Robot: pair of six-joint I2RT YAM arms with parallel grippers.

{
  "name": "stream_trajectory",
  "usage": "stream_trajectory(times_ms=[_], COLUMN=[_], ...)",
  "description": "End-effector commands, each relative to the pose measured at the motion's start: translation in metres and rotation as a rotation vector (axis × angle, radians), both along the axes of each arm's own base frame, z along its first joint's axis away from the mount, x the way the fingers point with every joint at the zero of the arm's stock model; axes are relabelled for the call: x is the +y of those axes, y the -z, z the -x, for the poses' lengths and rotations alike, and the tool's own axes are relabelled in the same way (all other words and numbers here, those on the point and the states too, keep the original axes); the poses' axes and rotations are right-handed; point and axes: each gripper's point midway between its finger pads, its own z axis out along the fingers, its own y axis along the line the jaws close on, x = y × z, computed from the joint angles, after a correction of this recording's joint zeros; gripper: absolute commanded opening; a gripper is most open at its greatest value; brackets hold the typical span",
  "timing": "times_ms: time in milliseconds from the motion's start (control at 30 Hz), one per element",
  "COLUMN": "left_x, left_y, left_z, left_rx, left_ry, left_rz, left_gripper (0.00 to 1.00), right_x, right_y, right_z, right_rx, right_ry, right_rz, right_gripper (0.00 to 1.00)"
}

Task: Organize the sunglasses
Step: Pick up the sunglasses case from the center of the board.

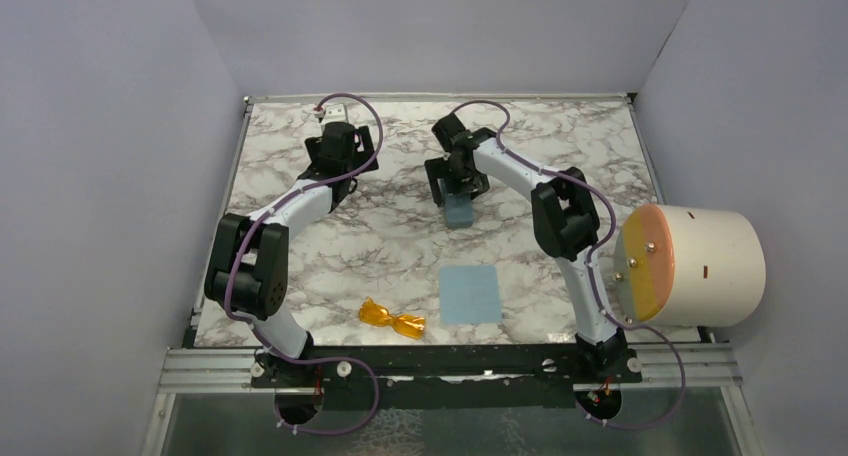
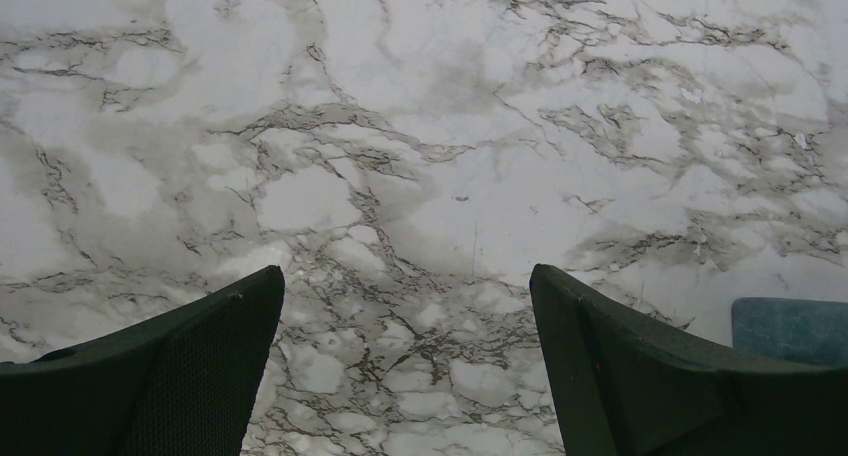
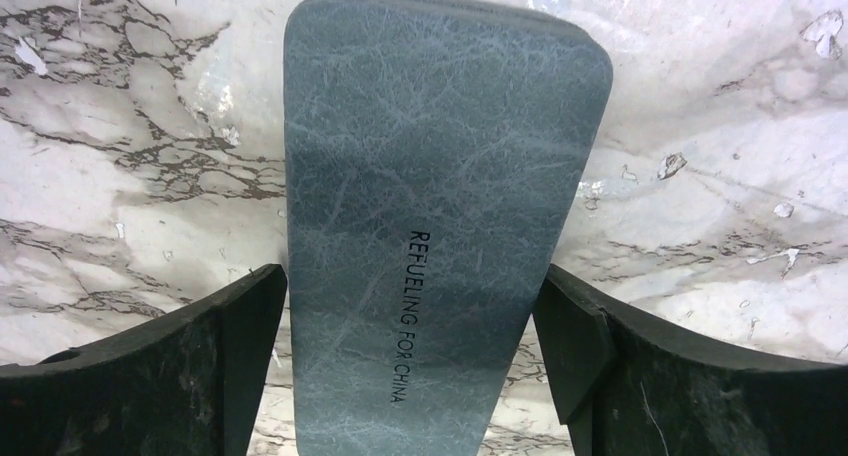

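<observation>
The sunglasses (image 1: 392,318), a small folded orange-amber pair, lie near the table's front edge, far from both grippers. A blue-grey oblong case (image 1: 459,214) lies shut at mid-table. My right gripper (image 1: 455,188) hangs over its far end. In the right wrist view the case (image 3: 440,176) runs lengthwise between the fingers, and the right gripper (image 3: 410,272) is open astride it, with a narrow gap on the right side. My left gripper (image 1: 340,162) is at the back left. The left gripper (image 2: 405,271) is open over bare marble with nothing between its fingers.
A flat light blue square cloth (image 1: 470,294) lies right of the sunglasses. A white cylinder with an orange face (image 1: 690,266) stands off the table's right edge. Grey walls close in three sides. A blue-grey corner (image 2: 790,331) shows at the left wrist view's right edge.
</observation>
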Motion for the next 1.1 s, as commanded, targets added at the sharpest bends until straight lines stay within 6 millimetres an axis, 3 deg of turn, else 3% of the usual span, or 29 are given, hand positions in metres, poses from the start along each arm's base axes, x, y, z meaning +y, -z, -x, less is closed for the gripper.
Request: stream_trajectory(times_ms=[0, 333, 600, 900, 1067], left_x=[-0.002, -0.001, -0.002, 0.0, 0.0], left_y=[-0.007, -0.007, -0.006, -0.008, -0.009], left_z=[-0.007, -0.006, -0.006, -0.005, -0.005], left_rx=[-0.026, -0.027, -0.025, -0.032, -0.031], left_ry=[0.006, 0.001, 0.003, -0.007, -0.005], left_rz=[0.024, 0.022, 0.027, 0.025, 0.026], left_gripper=[0.97, 0.97, 0.97, 0.97, 0.97], right_x=[0.0, -0.004, -0.004, -0.005, -0.005], right_y=[0.008, 0.021, 0.02, 0.025, 0.024], right_z=[-0.002, 0.008, 0.009, 0.014, 0.016], right_rx=[0.024, 0.067, 0.083, 0.117, 0.117], right_ry=[0.0, 0.008, -0.01, 0.002, 0.01], right_rz=[0.0, 0.01, 0.016, 0.026, 0.02], right_gripper=[0.92, 0.85, 0.89, 0.76, 0.54])
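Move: The sunglasses case lies lengthwise between the open right fingers, its middle almost at the right hand point, perhaps 1 cm back and 1 cm lower. The blue square is about 21 cm back and 1 cm right of that hand, and the orange wrapper some 26 cm back and 14 cm left, both about 2 cm lower. From the left hand, the case is roughly 7 cm back, 24 cm to the right and 12 cm down. Keep the right gripper in place, pointing down astride the middle of the sunglasses case, and close its fingers inward by about a quarter of their range, slowly at first and more surely at the end, until the pads pinch the case's two long sides. Let the wrist tip only a couple of degrees; do not lift yet. ##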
